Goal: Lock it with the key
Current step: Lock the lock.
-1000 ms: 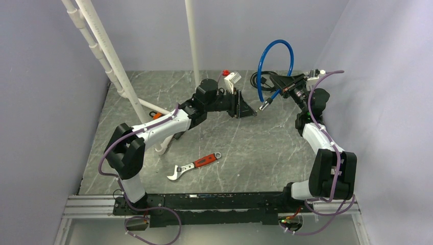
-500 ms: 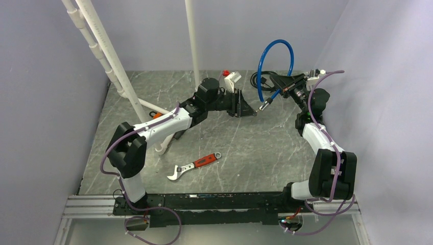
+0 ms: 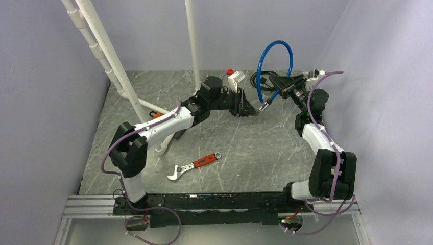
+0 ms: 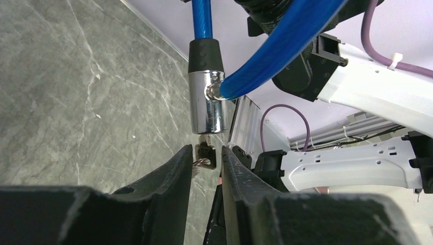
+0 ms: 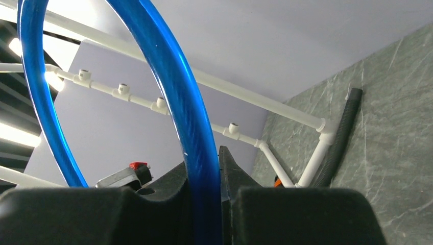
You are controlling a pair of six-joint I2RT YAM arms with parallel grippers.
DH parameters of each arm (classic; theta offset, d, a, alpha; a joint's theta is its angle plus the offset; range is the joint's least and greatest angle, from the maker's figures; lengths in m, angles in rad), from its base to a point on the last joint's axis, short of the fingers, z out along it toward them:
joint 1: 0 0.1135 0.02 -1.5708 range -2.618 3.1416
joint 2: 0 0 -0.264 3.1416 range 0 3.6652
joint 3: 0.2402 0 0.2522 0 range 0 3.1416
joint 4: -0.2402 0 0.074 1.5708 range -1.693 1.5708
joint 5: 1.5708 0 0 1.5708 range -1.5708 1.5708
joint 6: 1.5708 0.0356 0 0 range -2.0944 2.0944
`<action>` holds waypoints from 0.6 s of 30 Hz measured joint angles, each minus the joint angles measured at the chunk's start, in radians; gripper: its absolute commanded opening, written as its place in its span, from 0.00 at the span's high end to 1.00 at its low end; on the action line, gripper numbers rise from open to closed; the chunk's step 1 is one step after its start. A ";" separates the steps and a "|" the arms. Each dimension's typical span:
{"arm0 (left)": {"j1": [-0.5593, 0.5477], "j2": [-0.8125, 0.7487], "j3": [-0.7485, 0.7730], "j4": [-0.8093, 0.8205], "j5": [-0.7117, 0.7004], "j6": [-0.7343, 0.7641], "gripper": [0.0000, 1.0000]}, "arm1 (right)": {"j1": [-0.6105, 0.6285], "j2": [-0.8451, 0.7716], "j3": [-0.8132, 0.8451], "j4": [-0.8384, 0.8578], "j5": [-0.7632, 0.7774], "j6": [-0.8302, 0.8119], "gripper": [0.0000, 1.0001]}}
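Note:
A blue cable lock [image 3: 278, 46] hangs in a loop at the back right, with my right gripper [image 3: 275, 80] shut on the blue cable [image 5: 201, 132]. The loop's chrome lock cylinder [image 4: 206, 102] hangs tilted, its cable end plugged into the side. A small key [image 4: 207, 154] with a dark head and a key ring sticks out of the cylinder's end. My left gripper [image 4: 206, 150] straddles the key head. Its jaws are narrow, the key ring touches the left finger [image 4: 181, 166], and a slim gap shows at the right finger.
A red-handled wrench [image 3: 194, 165] lies in the middle of the table. White PVC pipes [image 3: 112, 61] rise at the left and back. A white box with a red fitting [image 3: 234, 79] sits on the left wrist. A black hose [image 5: 339, 138] lies beside the pipes.
My left gripper has edged right toward the lock cylinder and its jaws have narrowed around the key head. The right arm and the blue loop have stayed put.

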 measured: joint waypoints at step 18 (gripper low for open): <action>0.014 0.023 -0.021 0.108 0.112 -0.105 1.00 | 0.000 0.000 0.000 0.013 0.000 0.003 1.00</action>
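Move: The key points back out of the lock cylinder, with its head at the left fingertips: about 1 cm ahead of the left hand point, 1 cm right of it and level. The cylinder is roughly 4 cm ahead and 2 cm right; its black sleeve is some 7 cm ahead and 4 cm right. From the right hand, which holds the blue cable, the key is some 10 cm back, 7 cm left and 5 cm lower. Left fingers close and pinch the key's head, the hand dipping, then rising about 1.5 cm and easing back. ##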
